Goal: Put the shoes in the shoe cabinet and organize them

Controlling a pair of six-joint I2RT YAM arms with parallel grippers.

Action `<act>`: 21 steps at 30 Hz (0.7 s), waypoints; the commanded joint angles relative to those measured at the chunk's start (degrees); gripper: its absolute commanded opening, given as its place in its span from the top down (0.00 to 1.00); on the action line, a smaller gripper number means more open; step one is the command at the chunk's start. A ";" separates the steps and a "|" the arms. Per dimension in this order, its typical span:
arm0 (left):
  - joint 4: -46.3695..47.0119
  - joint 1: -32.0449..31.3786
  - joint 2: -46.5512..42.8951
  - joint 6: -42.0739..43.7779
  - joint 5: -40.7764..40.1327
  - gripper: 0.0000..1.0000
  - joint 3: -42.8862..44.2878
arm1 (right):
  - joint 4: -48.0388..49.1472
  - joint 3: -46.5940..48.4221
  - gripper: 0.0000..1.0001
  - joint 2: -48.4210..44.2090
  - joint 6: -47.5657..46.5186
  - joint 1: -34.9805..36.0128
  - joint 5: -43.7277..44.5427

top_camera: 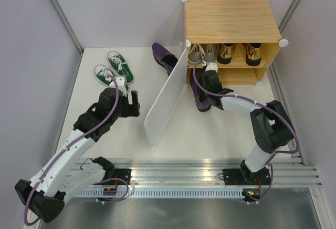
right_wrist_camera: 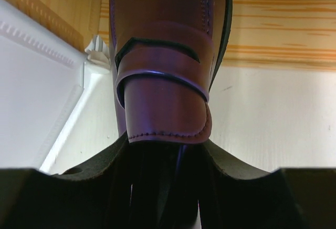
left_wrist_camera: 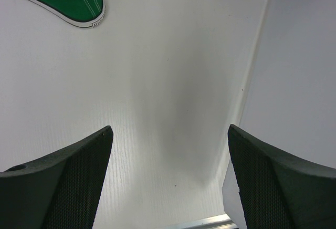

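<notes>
The shoe cabinet stands at the back right with its white door swung open. Its upper shelf holds grey sneakers and gold shoes. My right gripper is shut on a glossy purple shoe in front of the lower shelf. In the right wrist view that purple shoe points toward the wood, with the right gripper clamped on its sides. The other purple shoe lies left of the door. Green sneakers lie at the back left. My left gripper hovers open beside them, nothing between its fingers.
The open door panel stands between the two arms. A green sneaker shows at the top left of the left wrist view. A metal rail runs along the near table edge. Grey walls enclose the table.
</notes>
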 commanded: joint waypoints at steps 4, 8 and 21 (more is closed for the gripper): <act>2.36 0.05 -0.16 2.09 0.92 0.08 -0.15 | 8.87 7.07 0.99 1.70 -0.78 -0.27 -1.77; 2.28 0.05 0.19 2.17 1.18 0.08 -0.24 | 7.99 8.65 0.75 3.46 -0.78 -0.26 -1.86; 2.36 0.05 0.36 2.26 1.62 0.08 -0.24 | 7.81 6.29 0.21 3.29 0.54 -0.70 -2.03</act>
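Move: The right hand still grips the purple loafer, toe ahead. Its goal, the left slot of the cabinet's lower compartment, has its middle about 12 cm ahead, 1 cm left and 4 cm below. On the shelf above, the left grey sneaker is some 13 cm ahead, 3 left and 10 up; the white door's middle lies 14 cm left, 7 back and 2 up. From the left hand, the slot is roughly 28 cm ahead, 33 right and 16 down. The right hand pushes the pinched purple loafer toe-first farther under the upper shelf into the left slot, going about 2.5 cm forward while drifting some 1.5 cm left towards the hinge side, with its attitude nearly unchanged. Then it stays in place over the loafer's opening and spreads its fingers from about half to three-quarters open, easing the squeeze on the collar, with the pads still close beside the shoe's sides. ##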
